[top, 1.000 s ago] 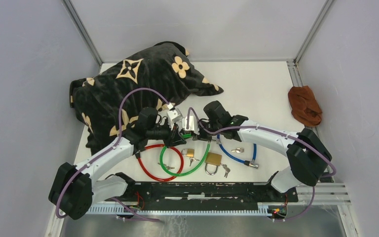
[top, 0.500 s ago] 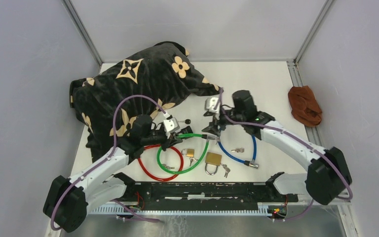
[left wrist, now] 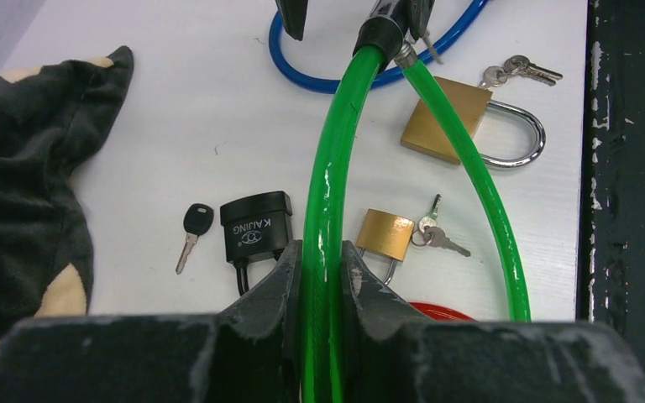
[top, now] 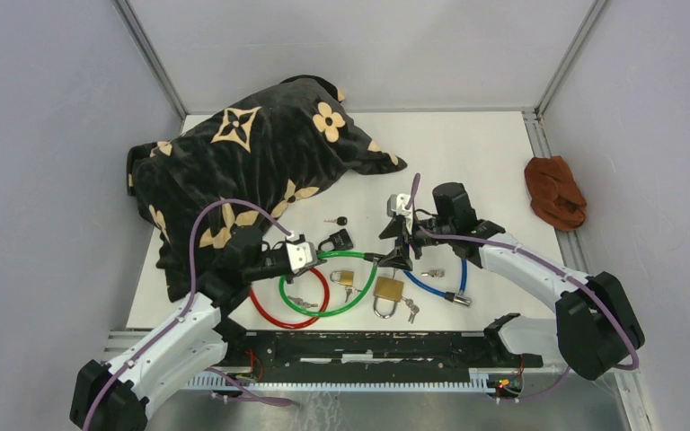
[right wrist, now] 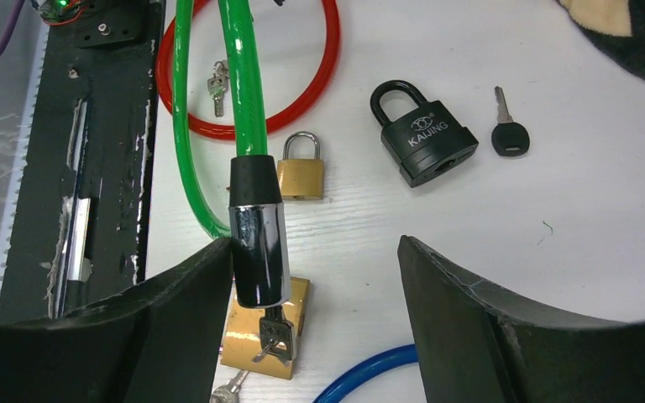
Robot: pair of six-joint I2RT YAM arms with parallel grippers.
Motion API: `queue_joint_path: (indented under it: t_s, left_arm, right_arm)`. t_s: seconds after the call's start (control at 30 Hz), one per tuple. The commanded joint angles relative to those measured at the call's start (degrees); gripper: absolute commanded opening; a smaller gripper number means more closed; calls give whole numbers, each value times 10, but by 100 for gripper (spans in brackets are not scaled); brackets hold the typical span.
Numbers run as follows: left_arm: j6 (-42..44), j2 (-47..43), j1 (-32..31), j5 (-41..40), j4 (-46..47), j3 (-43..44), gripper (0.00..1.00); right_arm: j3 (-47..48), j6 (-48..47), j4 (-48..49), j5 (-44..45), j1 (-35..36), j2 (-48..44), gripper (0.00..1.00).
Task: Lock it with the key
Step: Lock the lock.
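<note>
My left gripper (top: 313, 256) (left wrist: 321, 256) is shut on the green cable lock (top: 359, 292) (left wrist: 329, 168), pinching the cable between both fingers. The cable runs right to its black-and-chrome lock barrel (top: 383, 256) (right wrist: 259, 243) (left wrist: 380, 34). A small metal key (right wrist: 279, 336) sticks out of the barrel's end. My right gripper (top: 397, 244) (right wrist: 315, 252) is open around the barrel. The barrel lies against the left finger (right wrist: 193, 285), and the right finger stands well apart from it.
A black padlock (top: 339, 240) (right wrist: 427, 144) and a black-headed key (top: 337, 220) (right wrist: 508, 138) lie near the pillow (top: 243, 162). Two brass padlocks (top: 342, 277) (top: 387, 292), a red cable (top: 274, 310) and a blue cable (top: 431, 283) lie near the front. A brown cloth (top: 554, 190) sits at right.
My right gripper has opened, swung away to the right, then come down around the green cable's barrel. The left arm drew back toward the near left, still gripping the cable.
</note>
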Motion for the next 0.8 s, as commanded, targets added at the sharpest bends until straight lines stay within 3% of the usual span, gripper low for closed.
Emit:
queue_joint_path:
  t_s: [0.0,0.1,0.3,0.4,0.57,0.77]
  left_arm:
    - [53,-34,0,8,-14,-14,2]
    - [45,-45,0,3,-8,-20,2]
    - [33,-75,0,-21,-19,-28,2]
    - [25,-97,0,-29,-17,-37,2]
    - [18,-117,0,-30,-17,-43,2]
    - [16,-128,0,-28,-15,-46,2]
  right_arm:
    - [-48,76,113,-8,1,-11,76]
    - [-102,171,251,-19,2,-17,75]
    - [-182,269,365,27,3,-86,77]
    - [-242,322,445,95,46,-102,77]
    - [-325,432,652,186,89,-53,76]
    - [-307,455,741,225,143,32,75]
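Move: The key in the green lock's end hangs about 4 cm below the right hand, 2 cm back and 2 cm to its right; from the left hand, which holds the green cable, that key is some 15 cm to the right, level fore-and-aft and 4 cm lower. On the table, about 12 cm below the right hand, are the big brass padlock 7 cm back and 2 cm right, the small brass padlock 3 cm back and 9 cm left, and the black padlock 5 cm ahead and 10 cm left. Draw the open right gripper back about 5.5 cm and down 4.5 cm in two dips with a short rise between, so its fingers come around the key in the lock's end. Lift the fingertips towards level, swing them clockwise and tip the hand's forward side down, some 25 degrees in all, without closing. Keep the left grip on the green cable, easing it slightly left and back. ##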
